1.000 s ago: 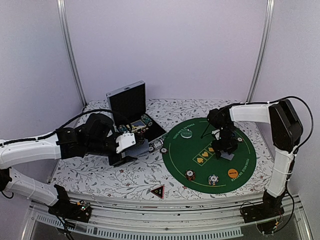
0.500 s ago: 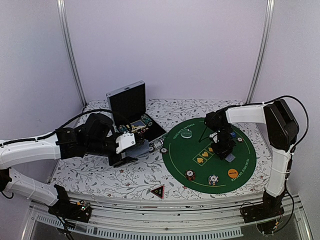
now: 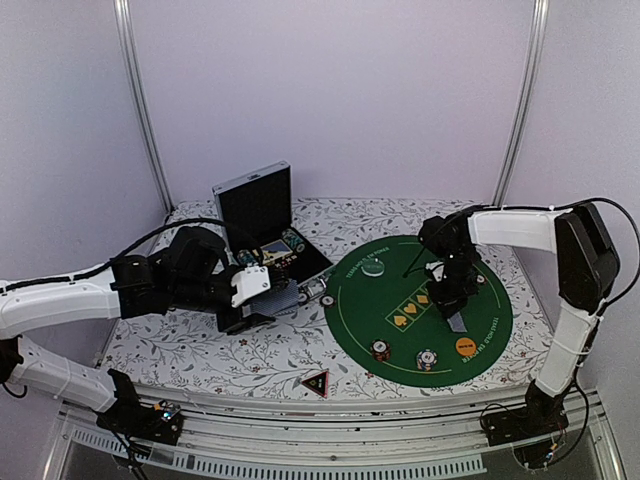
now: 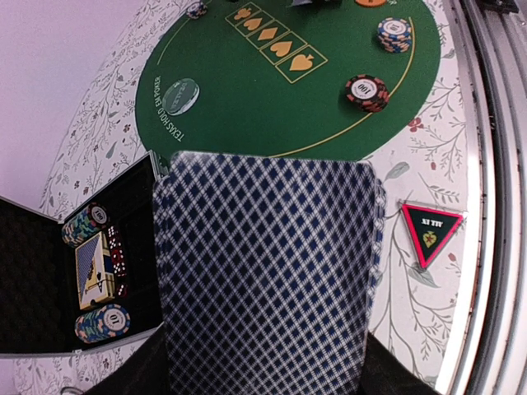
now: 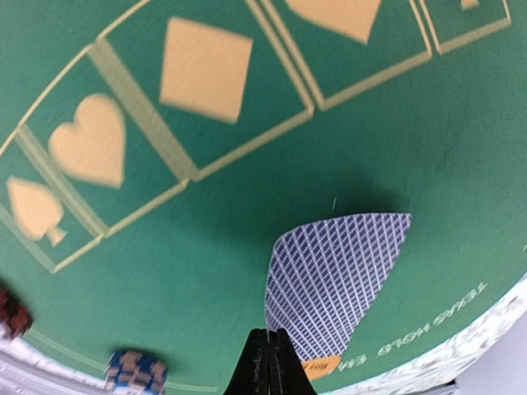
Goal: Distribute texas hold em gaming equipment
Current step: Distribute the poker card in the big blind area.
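Observation:
My left gripper is shut on a deck of blue-checked playing cards, held over the floral table left of the round green mat. Only its dark fingers show beside the deck. My right gripper is shut on the edge of a single card, which hangs tilted over the mat's right side. Two striped chip stacks and an orange disc lie near the mat's front edge. A pale disc lies at its back left. The black red-edged triangle lies in front of the mat.
An open black case stands at the back left, with chips and a card pack in its tray. The table's front rail runs just below the triangle. Five gold suit boxes mark the mat's centre.
My right gripper has shut on the single card and shifted slightly over the mat's right side. The left arm and the deck have stayed still.

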Motion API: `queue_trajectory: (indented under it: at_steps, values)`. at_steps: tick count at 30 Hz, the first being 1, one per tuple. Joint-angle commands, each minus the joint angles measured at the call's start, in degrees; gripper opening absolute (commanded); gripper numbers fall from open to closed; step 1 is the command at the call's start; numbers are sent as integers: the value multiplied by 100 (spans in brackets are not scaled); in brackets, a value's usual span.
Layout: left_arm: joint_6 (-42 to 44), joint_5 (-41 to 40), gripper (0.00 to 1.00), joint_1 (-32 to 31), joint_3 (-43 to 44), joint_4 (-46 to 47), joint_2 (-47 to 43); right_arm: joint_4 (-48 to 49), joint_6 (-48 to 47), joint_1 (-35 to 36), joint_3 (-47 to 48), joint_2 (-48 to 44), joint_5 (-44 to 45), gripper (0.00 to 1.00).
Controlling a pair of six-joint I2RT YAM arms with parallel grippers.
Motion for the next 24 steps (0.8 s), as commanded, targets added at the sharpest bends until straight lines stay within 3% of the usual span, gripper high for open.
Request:
queue_trajectory:
  at_steps: [1, 6, 11, 15, 19, 24]
  values:
    - [24, 95, 65, 61, -20, 62, -180, -105, 410, 58, -385, -643, -779, 2]
    - [7, 157, 65, 56, -11, 58, -224, -275, 566, 117, -504, -819, -587, 2]
    - [18, 155, 65, 62, -16, 49, -234, -696, 846, 115, -132, -678, 499, 2]
    - [15, 153, 65, 62, -3, 24, -251, -1041, 1127, -46, -410, -602, 896, 3]
    - [33, 166, 65, 60, -12, 23, -257, -905, 1392, -663, -1037, -907, 584, 3]
    - [24, 238, 65, 58, 6, -2, -223, -732, 1379, -740, -1500, -980, 191, 3]
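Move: The big blind button, where the pinched card is being taken, lies about 8 cm back and 3 cm to the right of the right hand, some 3 cm below it. At that same level, the blue chip stack stands roughly 10 cm back and 5 cm left, the red chip stack about 8 cm back and 13 cm left. From the left hand, still holding the deck, the button is some 34 cm right, level fore and aft, 15 cm lower. Back and slightly up at first, for about 3 cm, then swinging right and farther back while sinking again, the right hand carries the card low over the mat to the right side of the big blind button, some 9 cm right and 7 cm back in all. Its wrist turns about 20 degrees clockwise with a slight tilt; the shut fingers keep their pinch on the card. ##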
